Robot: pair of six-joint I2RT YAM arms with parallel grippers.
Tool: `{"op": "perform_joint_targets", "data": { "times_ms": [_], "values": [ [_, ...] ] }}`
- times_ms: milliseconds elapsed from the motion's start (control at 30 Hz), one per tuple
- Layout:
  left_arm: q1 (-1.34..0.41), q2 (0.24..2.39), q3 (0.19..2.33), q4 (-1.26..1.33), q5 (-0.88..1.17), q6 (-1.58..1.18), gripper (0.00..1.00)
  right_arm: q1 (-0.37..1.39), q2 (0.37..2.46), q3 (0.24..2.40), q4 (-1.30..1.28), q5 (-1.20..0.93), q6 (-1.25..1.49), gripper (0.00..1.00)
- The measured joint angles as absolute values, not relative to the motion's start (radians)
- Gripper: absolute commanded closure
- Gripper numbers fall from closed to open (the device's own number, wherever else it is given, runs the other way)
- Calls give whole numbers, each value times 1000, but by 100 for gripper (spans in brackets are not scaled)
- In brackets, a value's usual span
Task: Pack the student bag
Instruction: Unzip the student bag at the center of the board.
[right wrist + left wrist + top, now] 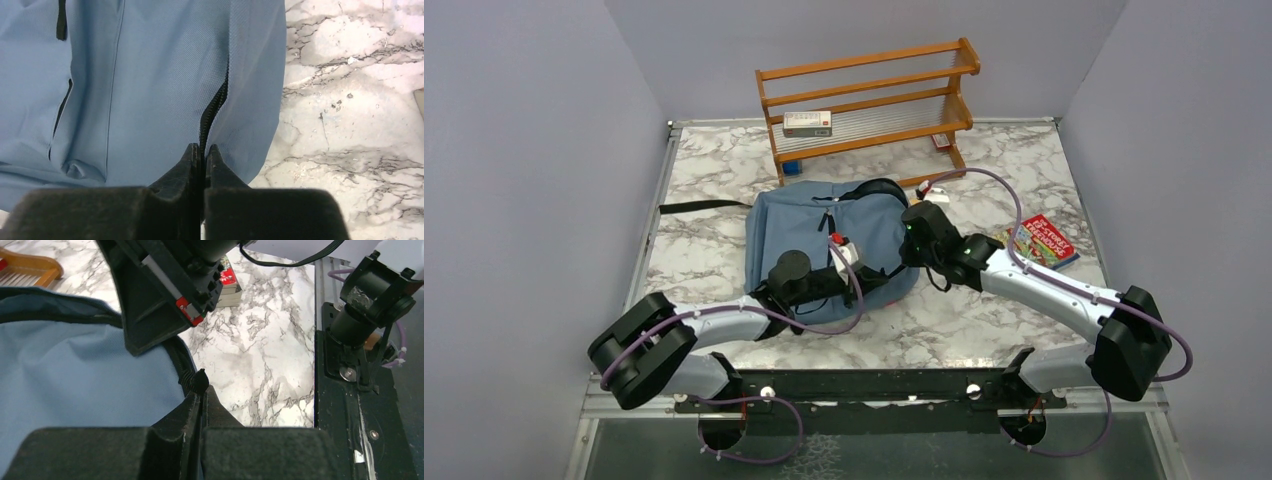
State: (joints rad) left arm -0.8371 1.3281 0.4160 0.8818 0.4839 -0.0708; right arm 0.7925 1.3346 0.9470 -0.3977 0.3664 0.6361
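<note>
The student bag, dusty blue with black straps, lies flat in the middle of the marble table. My left gripper is at the bag's near right edge. In the left wrist view it is shut on a ribbed black piece of the zipper trim. My right gripper is at the bag's right side. In the right wrist view it is shut on the black zipper line, with blue fabric on both sides. The bag's inside is hidden.
A colourful book lies on the table right of the bag. A wooden rack stands at the back with a small box on it. Grey walls close in the left, right and back sides.
</note>
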Motion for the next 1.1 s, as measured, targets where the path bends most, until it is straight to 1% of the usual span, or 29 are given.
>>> {"op": "perform_joint_targets", "data": {
  "times_ms": [200,333,600,733,867,900,967,1100],
  "values": [
    [-839,1233,339,881,387,-118,100,772,1333,945,-398,369,631,99],
    [-840,1093,260,853,304,-147,100,732,1327,936,-395,365,619,99],
    [-842,759,175,665,66,-219,100,686,1314,920,-372,328,590,99],
    [-847,656,141,595,-58,-274,100,685,1307,899,-329,284,574,99],
    [-847,618,129,550,-136,-310,100,685,1282,863,-278,227,547,99],
    [-848,618,129,544,-147,-313,94,684,1276,857,-271,218,542,99],
    [-849,622,131,530,-169,-323,77,683,1265,849,-257,207,535,99],
    [-846,653,145,519,-229,-332,48,672,1242,833,-253,202,505,99]
  ]
}}
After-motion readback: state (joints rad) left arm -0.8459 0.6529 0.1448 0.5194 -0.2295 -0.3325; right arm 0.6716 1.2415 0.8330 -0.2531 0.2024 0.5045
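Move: The bag's zip pull is already pinched in the left fingers; the rest of the zip's run ends about 8 cm to that hand's left, 2 cm back and roughly 3 cm lower. The right hand already pinches the bag's edge beside the opened zip, some 4 cm ahead and 5 cm right of the left hand; the pull lies 4 cm back and 5 cm left of the right hand. The front pocket zip's pull is about 11 cm ahead and 12 cm left of the left hand, 3 cm lower. The zip pull is drawn left along the bag's near edge by the left hand, which travels about 13 cm left in all, arching up a couple of centimetres and down again, edging forward late, turning some 40 degrees counter-clockwise and opening its fingers only at the end. The right hand keeps its pinch on the bag's edge, hauls it about 3 cm right and slightly forward, then eases partly back. ##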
